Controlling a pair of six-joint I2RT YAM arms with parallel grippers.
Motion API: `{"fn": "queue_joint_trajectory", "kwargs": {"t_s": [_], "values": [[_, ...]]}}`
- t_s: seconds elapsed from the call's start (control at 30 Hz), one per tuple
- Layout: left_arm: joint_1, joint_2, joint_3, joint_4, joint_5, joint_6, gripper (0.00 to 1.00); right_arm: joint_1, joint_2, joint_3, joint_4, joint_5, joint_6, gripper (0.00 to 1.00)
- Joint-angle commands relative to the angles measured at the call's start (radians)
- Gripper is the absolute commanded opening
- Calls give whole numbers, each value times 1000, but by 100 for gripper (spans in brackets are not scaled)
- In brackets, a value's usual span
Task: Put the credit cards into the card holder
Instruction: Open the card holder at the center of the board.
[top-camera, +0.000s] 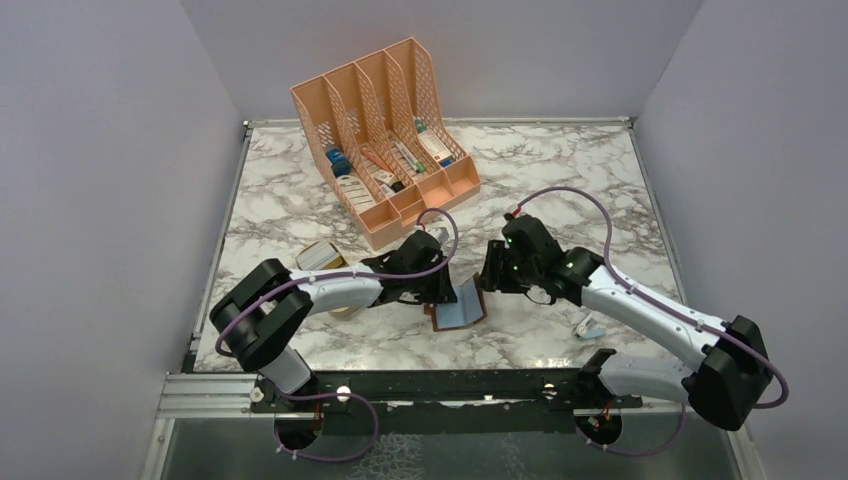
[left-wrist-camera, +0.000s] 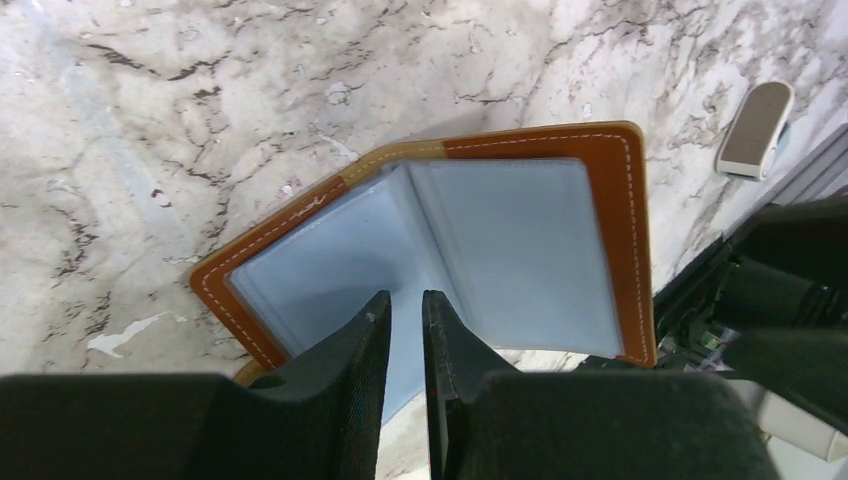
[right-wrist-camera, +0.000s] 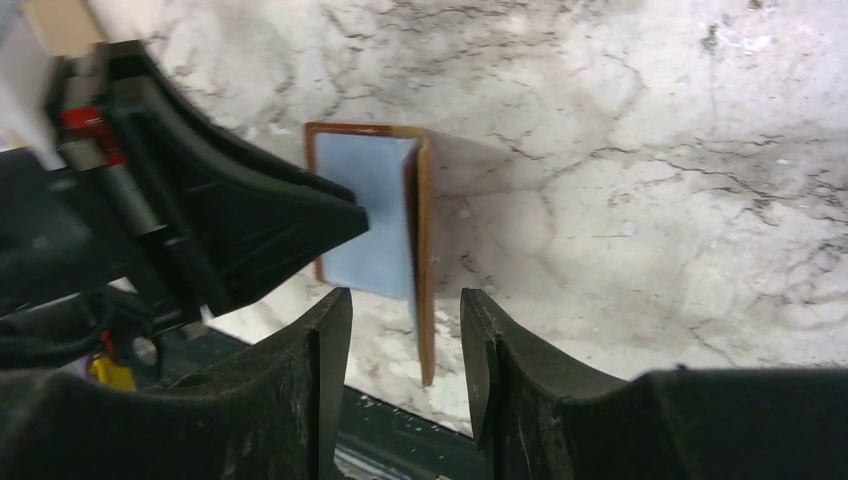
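The card holder (top-camera: 460, 308) is a brown bifold with pale blue inner pockets. It lies open, its right flap raised, on the marble near the front. My left gripper (top-camera: 446, 291) reaches it from the left. In the left wrist view the card holder (left-wrist-camera: 520, 230) spreads open and the gripper (left-wrist-camera: 405, 295) is shut on a pale blue inner sheet; pocket leaf or card, I cannot tell. My right gripper (top-camera: 491, 272) is just right of it. In the right wrist view that gripper (right-wrist-camera: 405, 292) is open, and the card holder's (right-wrist-camera: 370, 210) brown cover lies beyond the gap, untouched. Yellowish-tan credit cards (top-camera: 320, 257) lie stacked by the left forearm.
A peach slotted desk organizer (top-camera: 385, 140) with pens and boxes stands at the back. A small white rounded object (top-camera: 588, 325) lies by the right forearm, also seen as a white rounded object (left-wrist-camera: 755, 130) in the left wrist view. The table's front edge (top-camera: 440, 372) is close below the holder.
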Motion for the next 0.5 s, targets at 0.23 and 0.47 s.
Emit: {"fn": "queue_joint_trajectory", "kwargs": {"t_s": [0.23,0.47], "values": [[8,9,-4,111,88,-38,22,153,-2,3,175,-160,63,44],[43,-30,-36,53,25,-50,22,159,92,-73,247,-59,68,44]]}}
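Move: The card holder's raised right flap stands just beside and under the right hand: roughly 2 cm to its left, 1 cm back and 5 cm below. From that hand, the flat left page is about 7 cm left, 3 cm back and 9 cm below, with the left gripper's tips over it, some 7 cm left, 1 cm back and 5 cm lower. From the left hand, the flap is about 5 cm to the right, level fore and aft, and 1 cm lower. Over the flap of the card holder, the right hand swings left by about 6 cm and back some 4 cm in a low arc, rising first and then sinking about 2 cm towards the flap's inner side beside the left gripper. It turns roughly 15 degrees, mainly counter-clockwise with its left side lifting; its fingers stay partly open. The left hand stays near, easing up and right by about a centimetre. ##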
